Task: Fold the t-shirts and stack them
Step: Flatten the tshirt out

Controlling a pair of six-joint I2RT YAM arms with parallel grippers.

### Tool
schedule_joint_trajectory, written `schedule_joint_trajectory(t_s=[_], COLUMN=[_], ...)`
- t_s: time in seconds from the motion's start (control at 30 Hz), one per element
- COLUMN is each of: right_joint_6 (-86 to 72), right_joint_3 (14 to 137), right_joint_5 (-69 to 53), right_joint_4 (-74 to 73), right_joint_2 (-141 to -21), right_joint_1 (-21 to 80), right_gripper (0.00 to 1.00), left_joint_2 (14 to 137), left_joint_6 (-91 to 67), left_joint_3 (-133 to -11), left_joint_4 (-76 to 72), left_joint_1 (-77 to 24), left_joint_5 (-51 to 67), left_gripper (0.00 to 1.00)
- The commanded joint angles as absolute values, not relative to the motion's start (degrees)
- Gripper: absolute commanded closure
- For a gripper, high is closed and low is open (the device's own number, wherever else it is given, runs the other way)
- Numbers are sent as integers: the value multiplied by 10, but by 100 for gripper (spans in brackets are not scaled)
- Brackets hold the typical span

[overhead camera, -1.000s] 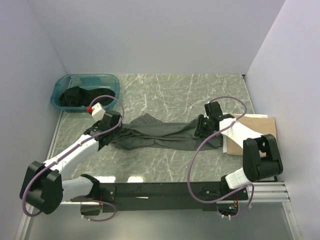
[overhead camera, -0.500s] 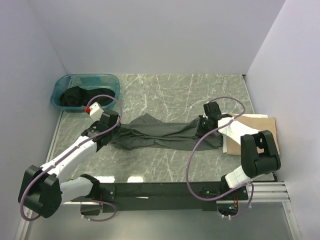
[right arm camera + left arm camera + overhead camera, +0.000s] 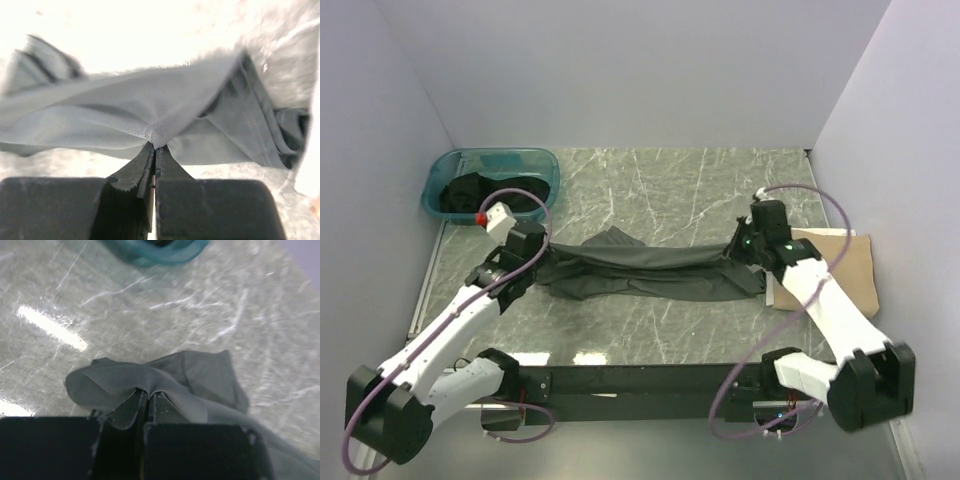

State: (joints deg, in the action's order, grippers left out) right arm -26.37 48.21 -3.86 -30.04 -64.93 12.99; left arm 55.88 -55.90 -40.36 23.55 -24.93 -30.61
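A dark grey-olive t-shirt (image 3: 650,270) is stretched across the middle of the table between both arms. My left gripper (image 3: 542,258) is shut on its left end, where the cloth (image 3: 150,385) folds over the closed fingertips. My right gripper (image 3: 738,247) is shut on the right end, pinching a hemmed edge of the shirt (image 3: 157,132). The upper edge of the shirt runs taut between the two grips and the rest sags onto the table. A tan t-shirt (image 3: 850,265) lies folded at the right edge. Black t-shirts (image 3: 475,193) sit in the tub.
A teal plastic tub (image 3: 492,160) stands at the back left corner, its rim (image 3: 160,255) showing at the top of the left wrist view. White walls close in the marble table (image 3: 660,190) on three sides. A black rail (image 3: 640,380) runs along the near edge.
My right gripper closed on the shirt's right end and moved right and up. Both arms lifted, pulling the shirt's upper edge taut between them.
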Motion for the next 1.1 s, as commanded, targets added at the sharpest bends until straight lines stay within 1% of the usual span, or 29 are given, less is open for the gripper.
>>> schedule_joint_trajectory(t_s=[0.0,0.07,0.23,0.33,0.37,0.4,0.53,0.6,0.73,0.83,0.93,1.0,1.07], right_joint_6=[-266,-267,-255,-249,-246,-240,-229,-227,-217,-210,-200,-192,-180], right_joint_3=[558,592,751,840,886,909,1001,1040,1084,1100,1093,1080,1072], right_joint_5=[-12,-1,17,17,12,8,-21,-28,-31,-19,-1,24,40], right_joint_4=[-342,-358,-417,-436,-450,-455,-479,-488,-497,-499,-487,-474,-455], right_joint_2=[-568,-520,-460,-447,-445,-445,-454,-460,-481,-502,-526,-554,-578], right_joint_1=[134,132,133,133,134,133,133,133,133,134,133,133,131], right_gripper=[100,100,100,100,100,100,100,100,100,100,100,100,100], left_joint_2=[505,471,411,396,395,392,384,387,418,456,504,553,589], left_joint_6=[-538,-519,-472,-455,-452,-446,-416,-410,-382,-368,-354,-339,-324], left_joint_3=[-479,-506,-617,-687,-705,-737,-794,-822,-866,-897,-914,-925,-934], left_joint_4=[244,236,212,211,213,209,184,179,171,171,169,164,136], left_joint_1=[-247,-247,-247,-247,-247,-247,-247,-247,-247,-247,-247,-247,-246], left_joint_5=[-311,-297,-261,-257,-253,-245,-186,-176,-144,-147,-187,-242,-271], left_gripper=[99,99,99,99,99,99,99,99,99,99,99,99,99])
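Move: I already hold the grey-green t-shirt by its edge in both shut grippers, most of it still lying bunched in a strip on the table. Its middle is roughly 20 cm to the right of my left hand and level with it, 13 cm below. From my right hand it lies about 13 cm left, level, some 12 cm down. The teal basket is about 19 cm ahead and 14 cm left of my left hand; the tan folded stack is some 21 cm right of my right hand, level with it. I whip the pinched edge up fast with both hands together, about 43 cm, keeping both grips shut and tilting the fingers up by over 50 degrees. On the way up I draw both hands back 12 to 15 cm, then swing them forward again near the top, my right hand easing a few centimetres outward to the right. ##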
